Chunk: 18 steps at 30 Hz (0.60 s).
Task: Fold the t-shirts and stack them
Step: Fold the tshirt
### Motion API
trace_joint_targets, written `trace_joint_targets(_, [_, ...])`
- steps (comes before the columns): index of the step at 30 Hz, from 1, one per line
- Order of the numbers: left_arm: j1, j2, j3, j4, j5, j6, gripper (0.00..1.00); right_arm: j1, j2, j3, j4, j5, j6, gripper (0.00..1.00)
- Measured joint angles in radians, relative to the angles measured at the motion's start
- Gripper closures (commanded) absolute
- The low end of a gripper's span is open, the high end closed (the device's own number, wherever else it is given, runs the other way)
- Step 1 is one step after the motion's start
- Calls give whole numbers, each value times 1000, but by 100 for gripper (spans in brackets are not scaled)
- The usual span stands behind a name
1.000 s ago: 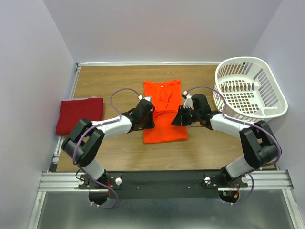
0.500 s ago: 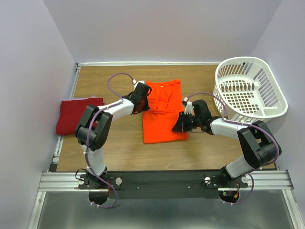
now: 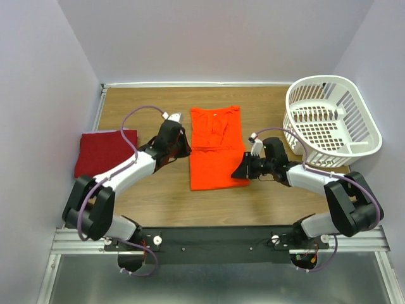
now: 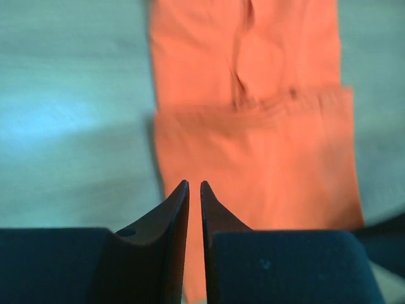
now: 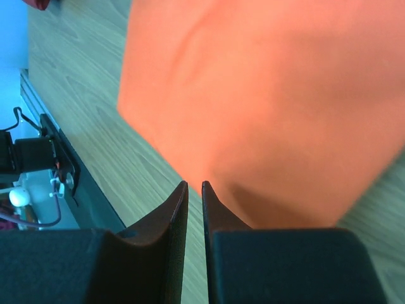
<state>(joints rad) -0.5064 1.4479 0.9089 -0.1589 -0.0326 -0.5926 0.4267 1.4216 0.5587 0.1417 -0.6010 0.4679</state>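
Observation:
The orange-red t-shirt [image 3: 215,152] lies folded into a tall rectangle at the table's middle, neck end toward the back. The dark crimson t-shirt [image 3: 105,152] lies folded at the left edge. My left gripper [image 3: 183,148] is shut and empty just off the orange shirt's left edge. The left wrist view shows that shirt [image 4: 253,126] ahead of the left gripper [image 4: 194,184]. My right gripper [image 3: 239,171] is shut and empty at the shirt's near right corner. In the right wrist view the right gripper [image 5: 194,184] hovers over that shirt's edge [image 5: 272,95].
A white lattice laundry basket [image 3: 324,79] stands at the back right, close behind my right arm. The wooden table [image 3: 145,190] is bounded by walls on three sides and a metal rail along the near edge.
My left gripper swung off the orange shirt, first toward its far left corner, then left onto bare wood. The right gripper drew back toward the shirt's near right corner. The shirt stayed put.

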Motion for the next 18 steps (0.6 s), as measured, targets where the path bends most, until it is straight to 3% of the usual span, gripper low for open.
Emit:
trace_joint_targets(3, [-35, -95, -169, 53, 99, -31, 80, -28, -11, -47, 24, -23, 21, 80])
trace_joint_targets(7, [-82, -94, -297, 77, 166, -66, 81, -69, -30, -122, 66, -42, 54, 80])
trace_joint_targets(18, [-93, -9, -356, 198, 248, -132, 82, -193, 3, -216, 114, -58, 135, 79])
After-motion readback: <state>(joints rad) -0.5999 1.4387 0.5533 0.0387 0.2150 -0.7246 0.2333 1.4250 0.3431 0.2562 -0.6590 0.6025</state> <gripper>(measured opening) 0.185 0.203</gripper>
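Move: The t-shirt's near-left corner lies about 12 cm back, 3 cm right and 9 cm below the left hand. The shirt's crosswise edge is some 2 cm ahead and 10 cm right of that hand, its far edge about 17 cm ahead and 10 cm right. From the right hand, the near-right corner is roughly 3 cm back, 6 cm right and 5 cm down, while the near-left corner lies 3 cm back and 14 cm left. Back and down the left hand sweeps, about 11 cm back and 9 cm down with a slight drift right, to the shirt's near-left corner, its fingers tipping down some 15 degrees and turning clockwise. The right hand slides right and sinks about 5 cm each way, turning clockwise, to the near-right corner. Both keep their narrow opening; the fingertips end against the cloth at the corners. ##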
